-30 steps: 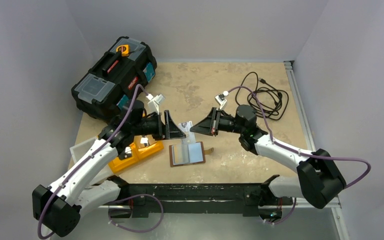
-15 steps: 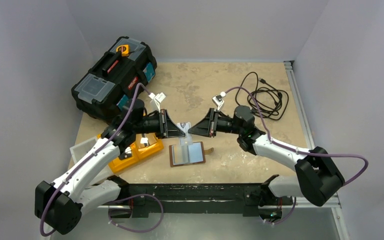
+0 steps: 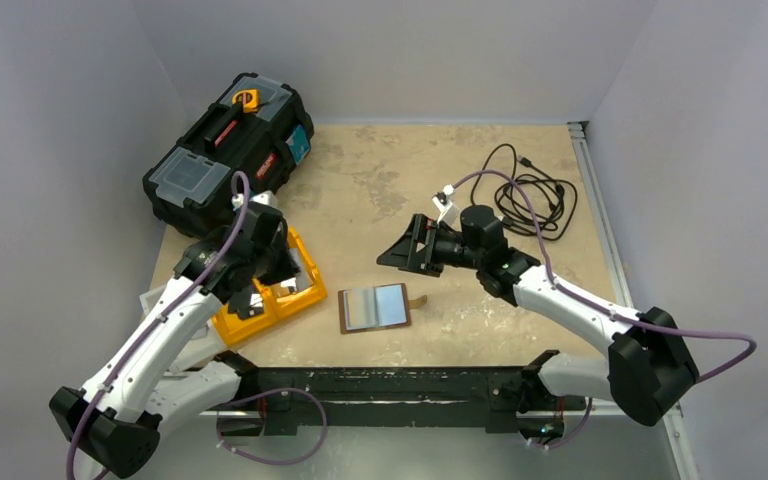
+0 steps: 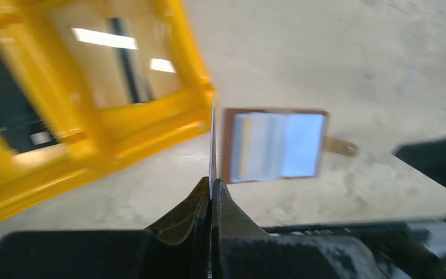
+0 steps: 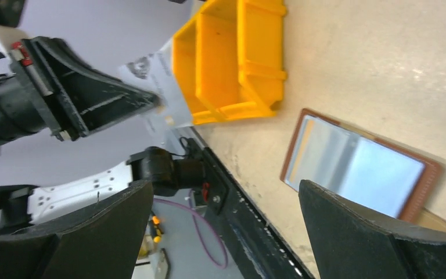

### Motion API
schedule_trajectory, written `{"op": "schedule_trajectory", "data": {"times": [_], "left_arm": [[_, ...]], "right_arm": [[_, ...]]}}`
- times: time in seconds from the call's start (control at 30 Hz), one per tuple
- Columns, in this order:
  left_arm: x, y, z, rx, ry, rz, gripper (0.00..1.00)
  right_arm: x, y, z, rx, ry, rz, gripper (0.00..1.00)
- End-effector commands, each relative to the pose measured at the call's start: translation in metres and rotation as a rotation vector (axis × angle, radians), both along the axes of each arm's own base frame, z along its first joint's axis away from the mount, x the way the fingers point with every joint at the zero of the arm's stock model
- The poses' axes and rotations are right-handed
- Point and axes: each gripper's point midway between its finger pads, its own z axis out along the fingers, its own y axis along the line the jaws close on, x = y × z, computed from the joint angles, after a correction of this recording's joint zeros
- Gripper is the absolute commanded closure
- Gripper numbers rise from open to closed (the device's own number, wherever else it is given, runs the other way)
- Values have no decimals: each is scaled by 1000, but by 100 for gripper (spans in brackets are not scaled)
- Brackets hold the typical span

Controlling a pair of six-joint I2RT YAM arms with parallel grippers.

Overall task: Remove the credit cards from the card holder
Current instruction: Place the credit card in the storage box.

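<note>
The card holder lies open and flat on the table, pale grey-blue inside with a brown border and a snap tab on its right. My left gripper is shut on a white credit card, seen edge-on in the left wrist view. In the right wrist view that card sticks out of the left gripper's tips beside the orange tray. My right gripper stands wide open with nothing in it, above and just behind the card holder.
An orange tray with compartments sits left of the card holder. A black toolbox stands at the back left. A coiled black cable lies at the back right. A clear plastic piece lies by the left edge.
The two grippers met over the card holder with the card between them. The right one opened. The left one shut on the card and swung left over the orange tray.
</note>
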Motion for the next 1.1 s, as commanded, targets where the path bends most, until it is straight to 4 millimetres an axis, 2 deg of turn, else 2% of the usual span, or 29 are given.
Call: {"op": "schedule_trajectory", "data": {"times": [0.0,0.2,0.4,0.53,0.7,0.93,1.07], "left_arm": [[-25,111,-5,483,54,282,100],[-42,175,-9,754,155,449,100],[-33,215,-5,897,242,551,100],[-34,245,-7,981,344,625,100],[-23,263,-12,985,416,672,100],[-13,280,-35,1005,559,660,100],[-7,283,-48,990,634,634,100]], "right_arm": [[11,-12,-10,-134,-60,-47,1],[10,-14,-21,-168,-54,-36,1],[3,-14,-33,-195,-45,12,1],[-4,-19,-40,-227,-33,38,1],[-11,-23,-46,-249,-33,54,1],[-15,-26,-48,-266,-36,74,1],[-16,-28,-51,-271,-31,72,1]]}}
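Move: The storage box, the white tray where the left hand is taking its card, is about 27 cm to that hand's left, 7 cm back and 16 cm below. The yellow box is level with it fore and aft, some 9 cm left and 16 below; the card holder lies roughly 16 cm to its right, 5 back and 18 below. From the right hand the storage box is some 53 cm left, 9 back and 18 below. The card, still pinched in the shut left fingers, is swept some 27 cm left across the yellow box to the white storage box, slowing and sinking about 5 cm, while the wrist swings roughly 75 degrees until the fingers slant down to the left. The open right hand sinks about 7 cm and tips its fingers down, easing right, towards the card holder. ##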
